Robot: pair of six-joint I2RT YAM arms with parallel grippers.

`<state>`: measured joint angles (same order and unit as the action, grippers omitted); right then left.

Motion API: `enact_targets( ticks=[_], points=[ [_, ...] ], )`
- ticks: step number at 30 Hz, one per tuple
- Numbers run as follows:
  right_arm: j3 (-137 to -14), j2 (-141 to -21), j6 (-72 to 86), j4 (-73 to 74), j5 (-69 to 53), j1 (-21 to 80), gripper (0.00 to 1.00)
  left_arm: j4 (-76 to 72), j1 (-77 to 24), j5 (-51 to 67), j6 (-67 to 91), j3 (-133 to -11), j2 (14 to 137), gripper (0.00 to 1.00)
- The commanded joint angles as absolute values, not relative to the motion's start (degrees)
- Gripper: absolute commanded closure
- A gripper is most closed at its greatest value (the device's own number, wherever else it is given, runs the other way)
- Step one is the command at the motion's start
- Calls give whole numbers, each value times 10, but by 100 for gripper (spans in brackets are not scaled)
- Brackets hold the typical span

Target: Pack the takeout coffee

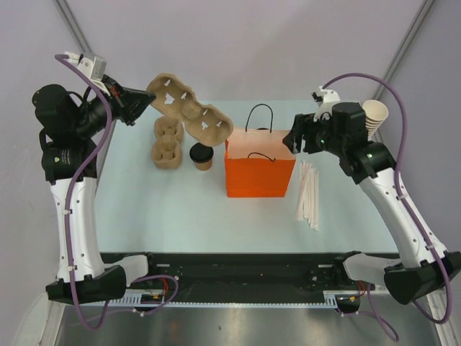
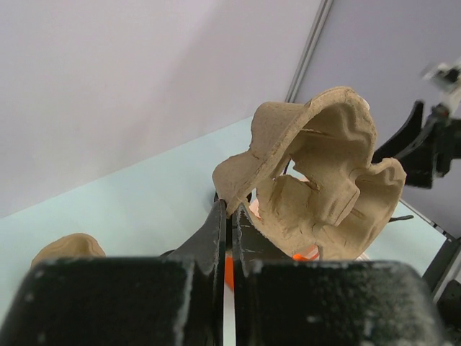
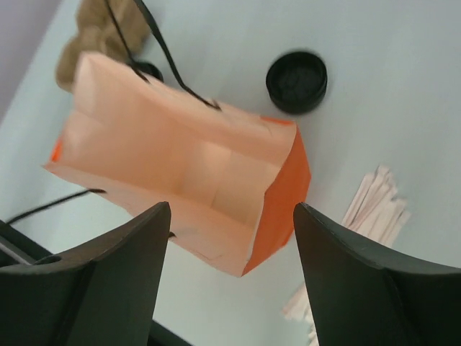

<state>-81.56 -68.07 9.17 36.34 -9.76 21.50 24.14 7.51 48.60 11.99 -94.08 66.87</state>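
The takeout coffee (image 1: 202, 156), a small brown cup with a black lid, stands on the table between a stack of pulp cup carriers (image 1: 167, 143) and the orange bag (image 1: 260, 169). The bag stands upright and open, and its pale inside shows in the right wrist view (image 3: 180, 166). My left gripper (image 1: 148, 101) is shut on the rim of a single pulp cup carrier (image 1: 191, 108) and holds it tilted in the air above the coffee; the pinch shows in the left wrist view (image 2: 230, 205). My right gripper (image 1: 294, 140) hangs open and empty over the bag's right end (image 3: 230, 209).
A bundle of pale straws (image 1: 308, 193) lies right of the bag. A stack of tan paper cups (image 1: 374, 115) stands at the far right behind my right arm. A stack of black lids (image 3: 296, 81) sits on the table beside the bag.
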Motion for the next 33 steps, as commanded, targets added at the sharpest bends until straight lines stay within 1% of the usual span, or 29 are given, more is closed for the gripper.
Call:
enact_targets(
  ticks=[1, 6, 9, 10, 12, 13, 15, 18, 24, 25, 27, 30, 32, 33],
  points=[
    [-799, -702, 115, 385, -97, 218, 26, 219, 75, 476, 113, -949, 658, 100],
    [-795, -746, 127, 365, -98, 209, 29, 209, 75, 476, 118, -925, 638, 100],
    [-792, -764, 127, 360, -103, 207, 37, 211, 75, 476, 115, -915, 631, 100],
    [-792, -767, 126, 361, -105, 207, 50, 214, 76, 478, 113, -914, 631, 100],
    [-791, -774, 120, 363, -110, 200, 61, 214, 77, 482, 110, -913, 629, 100],
    [-791, -774, 118, 362, -120, 197, 79, 214, 79, 487, 106, -913, 629, 100],
    [-795, -773, 102, 359, -129, 187, 100, 214, 78, 494, 98, -918, 628, 100],
    [-809, -765, 65, 360, -166, 187, 100, 221, 78, 504, 88, -932, 627, 100],
    [-881, -755, -45, 379, -265, 185, 100, 232, 78, 534, 80, -962, 626, 100],
    [-891, -758, -75, 392, -295, 185, 100, 228, 78, 538, 84, -964, 625, 100],
    [-932, -773, -104, 421, -315, 191, 100, 217, 78, 559, 104, -964, 621, 100],
    [-975, -793, -163, 481, -366, 198, 100, 166, 77, 602, 148, -962, 614, 100],
    [-1000, -809, -179, 507, -365, 210, 100, 156, 73, 607, 173, -974, 615, 100],
    [-1033, -829, -182, 540, -368, 215, 100, 156, 71, 614, 176, -981, 618, 100]
  ],
)
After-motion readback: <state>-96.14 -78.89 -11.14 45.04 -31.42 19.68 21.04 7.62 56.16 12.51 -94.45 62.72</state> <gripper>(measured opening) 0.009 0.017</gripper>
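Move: The right hand is open above the right end of the orange bag's rim. The rim is some 8 cm below, the bag's middle about 9 cm left, 2 cm back and 20 cm down. Some 33 cm below the hand, the stirrers lie about 10 cm right and 5 cm back; a black lid lies 19 cm ahead and 7 cm left. The left hand holds a carrier, with the bag's middle roughly 34 cm to its right, 2 cm back and 34 cm lower. The right hand sinks about 8 cm with a slight reach forward, fingers tipping further down, and shuts on the bag's rim at its right end, then keeps the pinch and pulls up about 10 cm, moving some 4 cm left and slightly back while turning roughly 25 degrees counter-clockwise and levelling again. The left hand keeps its grip on the carrier's end, easing back about 5 cm and, late on, up a little, out of the way. ##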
